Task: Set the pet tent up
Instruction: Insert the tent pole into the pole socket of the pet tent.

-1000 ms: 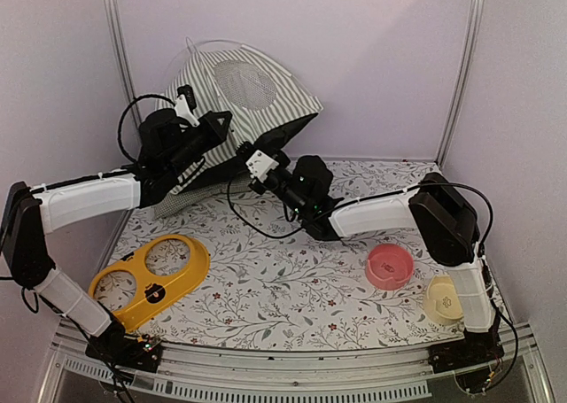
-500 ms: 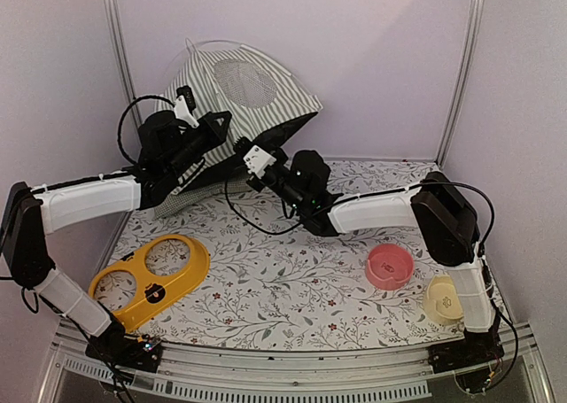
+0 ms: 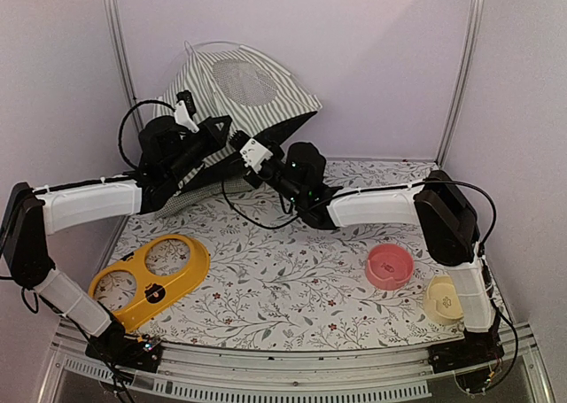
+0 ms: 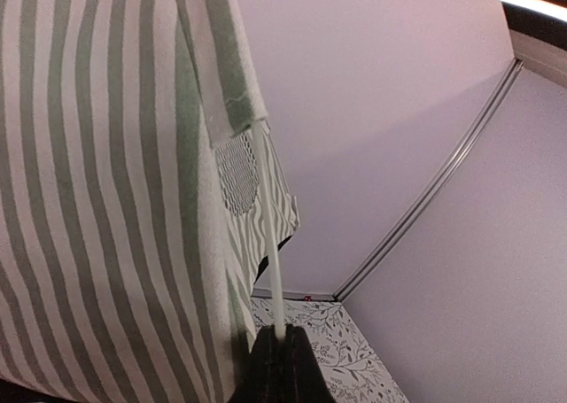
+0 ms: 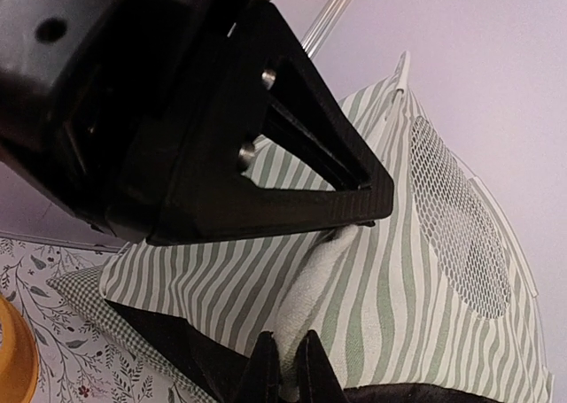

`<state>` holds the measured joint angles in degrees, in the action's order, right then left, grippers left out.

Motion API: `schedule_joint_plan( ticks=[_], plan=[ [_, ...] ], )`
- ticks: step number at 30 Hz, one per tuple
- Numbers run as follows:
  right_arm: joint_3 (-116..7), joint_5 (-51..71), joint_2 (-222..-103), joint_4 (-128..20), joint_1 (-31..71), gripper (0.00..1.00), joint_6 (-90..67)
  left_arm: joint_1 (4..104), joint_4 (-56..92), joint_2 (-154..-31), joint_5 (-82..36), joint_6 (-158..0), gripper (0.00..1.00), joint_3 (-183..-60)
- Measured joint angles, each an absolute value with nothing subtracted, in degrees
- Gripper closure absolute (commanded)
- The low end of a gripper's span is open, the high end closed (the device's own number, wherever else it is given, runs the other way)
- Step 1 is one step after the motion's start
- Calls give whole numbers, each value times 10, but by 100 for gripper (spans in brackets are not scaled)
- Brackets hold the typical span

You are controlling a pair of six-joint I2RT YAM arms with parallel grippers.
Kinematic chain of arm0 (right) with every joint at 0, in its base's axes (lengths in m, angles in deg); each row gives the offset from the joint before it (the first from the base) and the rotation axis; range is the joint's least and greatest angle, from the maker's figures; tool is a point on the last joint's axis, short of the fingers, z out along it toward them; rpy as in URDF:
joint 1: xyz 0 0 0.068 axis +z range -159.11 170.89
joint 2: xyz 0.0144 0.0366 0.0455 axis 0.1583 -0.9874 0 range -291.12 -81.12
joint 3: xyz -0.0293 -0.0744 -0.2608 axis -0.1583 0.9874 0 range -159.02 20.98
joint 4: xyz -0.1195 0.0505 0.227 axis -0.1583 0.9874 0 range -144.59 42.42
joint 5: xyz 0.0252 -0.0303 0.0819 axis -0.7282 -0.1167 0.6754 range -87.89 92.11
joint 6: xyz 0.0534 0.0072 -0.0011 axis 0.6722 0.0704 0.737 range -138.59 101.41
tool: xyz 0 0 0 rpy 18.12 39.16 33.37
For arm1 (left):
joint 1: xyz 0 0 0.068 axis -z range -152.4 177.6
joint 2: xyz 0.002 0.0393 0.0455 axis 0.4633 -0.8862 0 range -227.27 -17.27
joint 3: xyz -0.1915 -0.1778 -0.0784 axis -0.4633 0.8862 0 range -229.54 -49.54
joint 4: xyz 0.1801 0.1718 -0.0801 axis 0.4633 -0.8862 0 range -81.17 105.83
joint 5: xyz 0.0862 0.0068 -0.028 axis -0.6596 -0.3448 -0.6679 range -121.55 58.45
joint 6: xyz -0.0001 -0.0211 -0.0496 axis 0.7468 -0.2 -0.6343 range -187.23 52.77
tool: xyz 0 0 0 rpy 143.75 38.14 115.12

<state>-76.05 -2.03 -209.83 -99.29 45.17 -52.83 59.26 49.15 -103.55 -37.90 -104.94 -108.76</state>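
Observation:
The green-and-white striped pet tent [image 3: 239,89] with a round white mesh panel stands tilted at the back left of the table. My left gripper [image 3: 226,120] is shut on a thin white pole [image 4: 268,244] that runs up into the tent's striped fabric [image 4: 97,199]. My right gripper [image 3: 237,141] is shut on a white terry fold [image 5: 319,283] of the tent's edge, right below the left gripper, whose black body [image 5: 177,111] fills the right wrist view. The mesh panel [image 5: 461,226] shows to the right there.
A yellow two-hole bowl holder [image 3: 151,279] lies at the front left. A pink bowl [image 3: 390,266] and a cream bowl [image 3: 445,298] sit at the front right. A green checked cushion edge [image 3: 173,204] lies under the tent. Walls close in behind.
My right gripper has moved up and to the left, closer to the left gripper, carrying the tent's edge. The left gripper has shifted slightly; the tent stands much as before.

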Motion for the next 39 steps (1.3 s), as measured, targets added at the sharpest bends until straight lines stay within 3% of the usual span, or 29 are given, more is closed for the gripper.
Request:
schedule_joint_plan(
  ticks=[16,32,39],
  plan=[
    [-790,-3,-2098,-914,448,100,-479,592,476,-1021,-388,-1049,100,-1071],
    [-787,4,-2093,-910,448,100,-468,580,444,-1004,-398,-1040,67,-1085],
    [-778,7,-2092,-910,448,100,-468,565,401,-982,-415,-1066,67,-1102]
  ],
)
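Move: The left fingers already pinch the tent pole. The pole socket, the white cloth tube already held in the right fingers, sits about 5 cm below them and some 2 cm nearer the base, with no clear sideways offset. The hem of the pole sleeve is roughly 8 cm above the left fingers and 2 cm farther out; the tent's mesh window lies about 12 cm ahead, 4 cm right and 5 cm higher. From the right hand, the socket's middle is about 2 cm straight above the hand point. Ease the left gripper down about 1 cm with the pole still pinched, towards the socket, then open the fingers to roughly a third and draw them some 3 cm left and 2.5 cm up, away from the right hand. Keep the right fingers shut on the socket, sinking slightly and tipping down about 8 degrees. ##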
